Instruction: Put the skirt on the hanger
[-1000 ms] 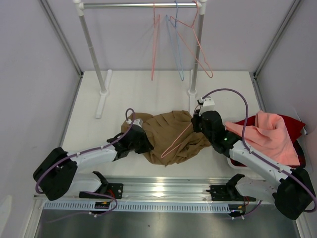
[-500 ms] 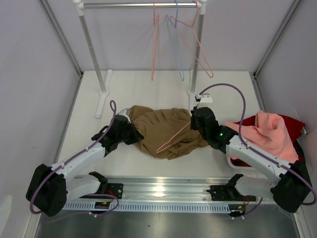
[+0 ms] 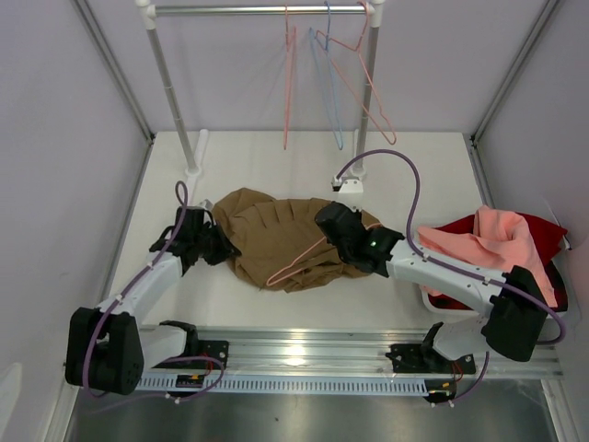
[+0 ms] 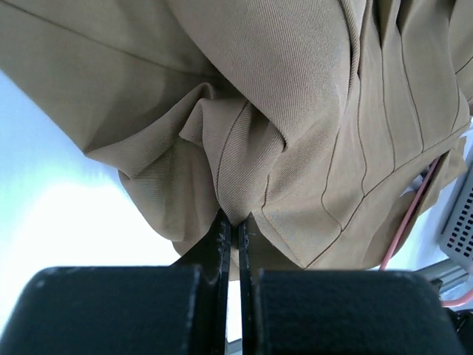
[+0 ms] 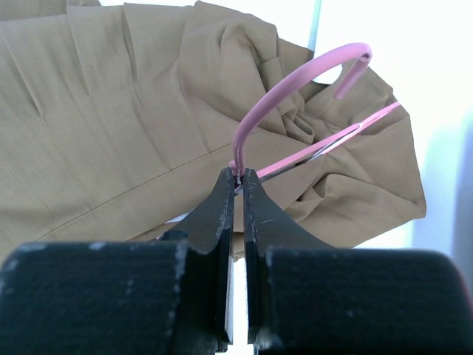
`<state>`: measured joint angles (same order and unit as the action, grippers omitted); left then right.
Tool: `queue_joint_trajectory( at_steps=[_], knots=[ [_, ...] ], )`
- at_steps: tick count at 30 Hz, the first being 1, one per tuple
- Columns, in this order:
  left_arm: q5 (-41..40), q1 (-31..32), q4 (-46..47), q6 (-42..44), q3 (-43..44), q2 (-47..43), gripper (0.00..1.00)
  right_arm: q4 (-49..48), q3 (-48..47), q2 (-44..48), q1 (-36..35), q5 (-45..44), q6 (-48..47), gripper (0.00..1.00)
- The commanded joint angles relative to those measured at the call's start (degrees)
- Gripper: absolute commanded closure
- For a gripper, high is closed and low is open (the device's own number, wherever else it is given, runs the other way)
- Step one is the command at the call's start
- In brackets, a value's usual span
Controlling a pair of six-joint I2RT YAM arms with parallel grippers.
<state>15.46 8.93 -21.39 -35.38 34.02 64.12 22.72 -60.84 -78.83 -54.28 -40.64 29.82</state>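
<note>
The tan-brown pleated skirt (image 3: 276,241) lies bunched on the white table, filling the left wrist view (image 4: 281,111) and spreading behind the jaws in the right wrist view (image 5: 111,126). My left gripper (image 3: 221,247) is at its left edge, shut on a fold of the cloth (image 4: 230,222). A salmon-pink wire hanger (image 3: 294,265) lies across the skirt's front. My right gripper (image 3: 324,224) is over the skirt's right part, shut on the hanger's neck (image 5: 238,171), with the hook (image 5: 295,81) curving up beyond the fingertips.
A clothes rail (image 3: 258,9) on two white posts stands at the back, carrying pink hangers (image 3: 368,101) and a light blue one (image 3: 331,120). A salmon-pink cloth (image 3: 488,250) over dark red cloth (image 3: 543,230) lies at the right edge. Grey walls close both sides.
The left gripper has closed on the skirt's left edge and pulled it leftward. The right gripper has carried the hanger left across the skirt, which is now spread wider.
</note>
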Motion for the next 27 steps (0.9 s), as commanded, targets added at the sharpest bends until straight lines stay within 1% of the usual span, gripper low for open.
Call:
queue_joint_trajectory(
  at_steps=[1, 3, 5, 6, 7, 9, 10, 11, 14, 15, 17, 18, 24, 27],
  knots=[
    [3.6, -1.6, 1.4, 4.5, 4.6, 2.1, 1.0, 3.0, -1.9, -1.5, 0.0, -3.7, 0.5, 1.0],
    [6.3, -1.5, 2.2, 5.7, 5.9, 3.8, 0.97, 0.8, -1.7, -0.6, 0.2, -1.2, -0.4, 1.0],
    [9.7, -1.4, 3.2, 6.4, 6.3, 3.0, 0.86, -0.3, -1.5, 0.3, 0.3, 0.8, -1.4, 1.0],
    [9.7, -0.7, 2.9, 6.8, 6.0, 2.1, 0.79, -0.4, -1.4, 0.9, 0.6, 1.4, -1.4, 1.0],
    [8.7, -0.1, 2.1, 7.4, 6.0, 1.0, 0.65, -0.3, -1.4, 1.3, 1.0, 1.9, -1.1, 1.0],
    [6.2, 2.9, 0.1, 8.9, 6.1, -2.4, 0.54, 0.0, -1.2, 2.4, 1.4, 2.6, -0.7, 1.0],
    [4.6, 4.2, -0.7, 9.3, 5.9, -3.6, 0.5, -0.1, -1.0, 2.7, 1.6, 2.9, -0.5, 1.0],
    [1.7, 6.9, -2.0, 9.3, 5.9, -4.9, 0.5, -0.1, -0.9, 3.1, 2.1, 3.4, 0.1, 1.0],
    [-3.1, 11.5, -3.7, 8.1, 3.9, -8.2, 0.48, -0.4, -0.3, 4.2, 2.6, 4.9, 0.7, 1.0],
    [-7.2, 14.9, -3.9, 7.3, 3.5, -8.7, 0.48, -0.5, -0.3, 4.5, 3.1, 5.6, 0.9, 1.0],
    [-8.4, 17.5, -3.1, 6.3, 1.2, -9.5, 0.47, -0.6, 0.2, 5.3, 3.4, 6.2, 1.4, 1.0],
    [-8.8, 19.8, -1.7, 5.1, 0.8, -9.7, 0.46, -1.0, 0.4, 5.6, 3.7, 6.6, 1.6, 1.0],
    [-12.6, 27.2, 2.0, 3.6, 0.4, -4.4, 0.43, -1.8, 2.9, 8.8, 4.9, 8.6, 2.6, 1.0],
    [-13.1, 28.9, 4.1, 3.4, 0.4, -1.0, 0.41, -2.2, 4.4, 10.6, 5.4, 8.8, 3.0, 1.0]
  ],
)
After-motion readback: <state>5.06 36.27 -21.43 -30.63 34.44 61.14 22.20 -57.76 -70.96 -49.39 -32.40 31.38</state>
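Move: The skirt's near corner lies about 8 cm right of the left hand and some 8 cm back, roughly 5 cm lower; the hanger's near end is close by, about 9 cm right of the hand, 8 cm back and 2 cm down. The skirt's pleated middle is some 14 cm right and 3 cm ahead, 5 cm down. From the right hand, that near corner is about 15 cm left, 12 cm back and 15 cm lower. Left fingers open, free the skirt, and arch about 10 cm right and back to straddle its near corner. ##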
